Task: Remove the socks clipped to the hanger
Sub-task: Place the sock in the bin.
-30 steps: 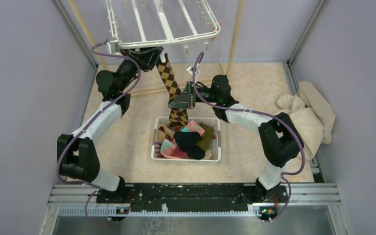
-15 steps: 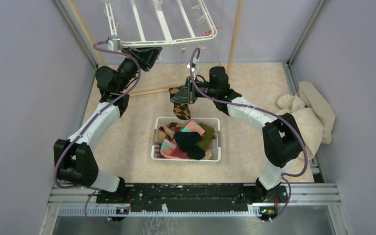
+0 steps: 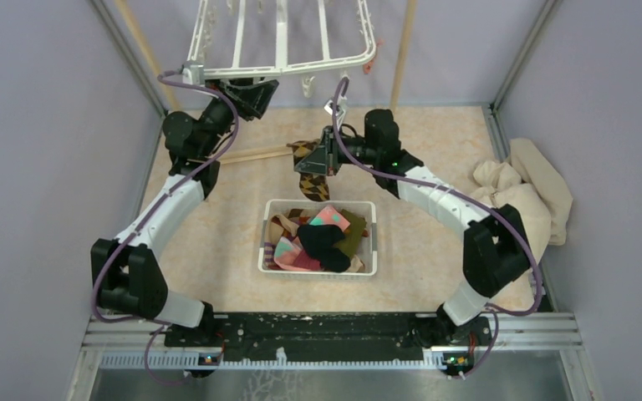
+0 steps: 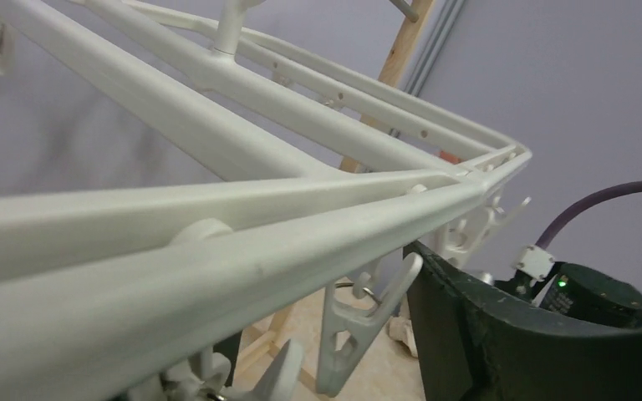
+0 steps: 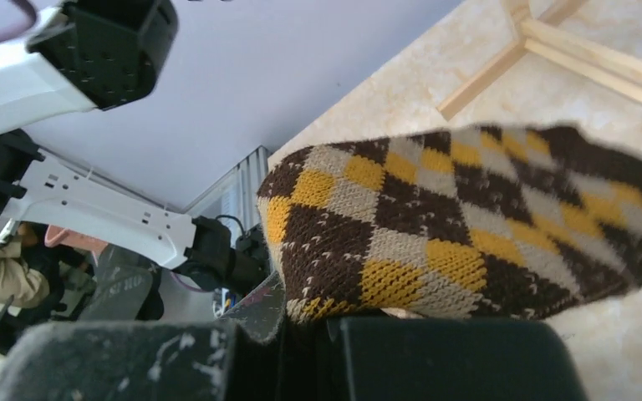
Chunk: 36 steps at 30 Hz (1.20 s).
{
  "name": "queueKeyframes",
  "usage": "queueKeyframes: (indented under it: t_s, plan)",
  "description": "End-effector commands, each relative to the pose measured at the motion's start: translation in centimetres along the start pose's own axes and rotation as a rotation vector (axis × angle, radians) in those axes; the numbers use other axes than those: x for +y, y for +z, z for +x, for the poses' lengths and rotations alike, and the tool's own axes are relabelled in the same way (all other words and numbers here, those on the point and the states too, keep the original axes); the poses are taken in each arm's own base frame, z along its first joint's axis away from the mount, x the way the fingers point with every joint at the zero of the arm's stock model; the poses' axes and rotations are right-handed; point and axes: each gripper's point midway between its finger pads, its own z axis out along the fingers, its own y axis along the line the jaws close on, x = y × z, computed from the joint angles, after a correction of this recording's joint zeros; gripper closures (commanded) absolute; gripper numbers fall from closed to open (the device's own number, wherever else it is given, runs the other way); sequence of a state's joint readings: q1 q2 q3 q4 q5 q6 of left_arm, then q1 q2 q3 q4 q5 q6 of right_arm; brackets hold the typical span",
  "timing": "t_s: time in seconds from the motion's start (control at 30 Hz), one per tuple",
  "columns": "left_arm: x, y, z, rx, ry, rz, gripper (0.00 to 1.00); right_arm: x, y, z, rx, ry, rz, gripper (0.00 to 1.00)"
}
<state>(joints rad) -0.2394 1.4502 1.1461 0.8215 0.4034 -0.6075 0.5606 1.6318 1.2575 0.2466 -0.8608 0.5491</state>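
Note:
The white hanger hangs at the back, and none of its clips that show holds a sock. My left gripper sits just under its near rim, open. In the left wrist view the hanger's bars cross overhead, and an empty clip dangles between my fingers, resting against the right finger. My right gripper is shut on a brown argyle sock, which hangs free of the hanger above the basket's far rim. The right wrist view shows that sock pinched at its edge. Several more socks lie in the basket.
A white slotted basket stands mid-table between the arms. A beige cloth heap lies at the right wall. A wooden pole rises behind the right arm, and a wooden bar lies on the floor by the left arm.
The argyle sock has come off the hanger's clip and now hangs only from my right gripper. The hanger has turned a little. My left gripper narrowed, then widened again.

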Motion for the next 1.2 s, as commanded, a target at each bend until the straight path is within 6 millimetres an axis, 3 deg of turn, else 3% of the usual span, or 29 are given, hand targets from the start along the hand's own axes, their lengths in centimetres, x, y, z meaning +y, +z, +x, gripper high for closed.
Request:
queueKeyframes:
  t_s: [0.0, 0.03, 0.07, 0.1, 0.27, 0.67, 0.9, 1.17]
  plan:
    - [-0.3, -0.4, -1.1, -0.017, 0.017, -0.012, 0.25, 3.5, -1.9, -2.6, -0.075, -0.114, -0.032, 1.0]
    - [-0.2, -0.5, -1.0, -0.012, 0.014, -0.018, 0.22, 3.7, -2.1, -2.5, -0.075, -0.115, -0.032, 1.0]
    - [-0.2, -0.6, -0.9, -0.008, 0.015, -0.022, 0.08, 3.9, -2.2, -2.4, -0.074, -0.115, -0.033, 1.0]
    - [-0.2, -0.6, -0.8, -0.003, 0.018, -0.027, 0.02, 4.1, -2.4, -2.3, -0.073, -0.116, -0.034, 1.0]
    - [0.1, -1.6, -0.7, 0.019, 0.036, -0.072, 0.01, 5.1, -3.5, -2.0, -0.079, -0.129, -0.021, 1.0]
    - [-0.6, -6.5, 0.7, 0.101, 0.036, -0.165, 0.01, 6.2, -6.1, 0.6, -0.045, -0.13, 0.043, 1.0]
    - [-1.3, -9.8, 2.6, 0.226, 0.003, -0.219, 0.01, 5.3, -7.1, 4.3, 0.013, -0.093, 0.102, 1.0]
    - [-1.7, -12.7, 4.3, 0.319, -0.002, -0.256, 0.01, 3.4, -6.3, 10.8, 0.133, -0.02, 0.185, 1.0]
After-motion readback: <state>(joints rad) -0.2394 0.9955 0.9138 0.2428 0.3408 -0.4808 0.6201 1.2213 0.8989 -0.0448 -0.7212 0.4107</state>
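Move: The laundry basket lies about 9 cm back from my right hand, some 2 cm to its right and 22 cm below; my right hand has the argyle sock hanging from it. In the basket, the pink sock is 4 cm back and 2 cm right of this hand, the green sock 8 cm back and 11 cm right, and the black sock 13 cm back and 3 cm right, all roughly 19 cm down. From my left hand, the basket is some 20 cm back, 10 cm right and 38 cm below, and the hanger's front rail is about 4 cm above and 3 cm right. Keeping my pinch on the argyle sock, I draw my right hand back about 9 cm and 6 cm right, rising a little first, then sinking over the green-sock side of the basket as the fingertips tip slightly down. My left hand spreads fully open by the hanger clip and withdraws back and down from the rail, drifting left, its fingers tipping down about 15 degrees. ##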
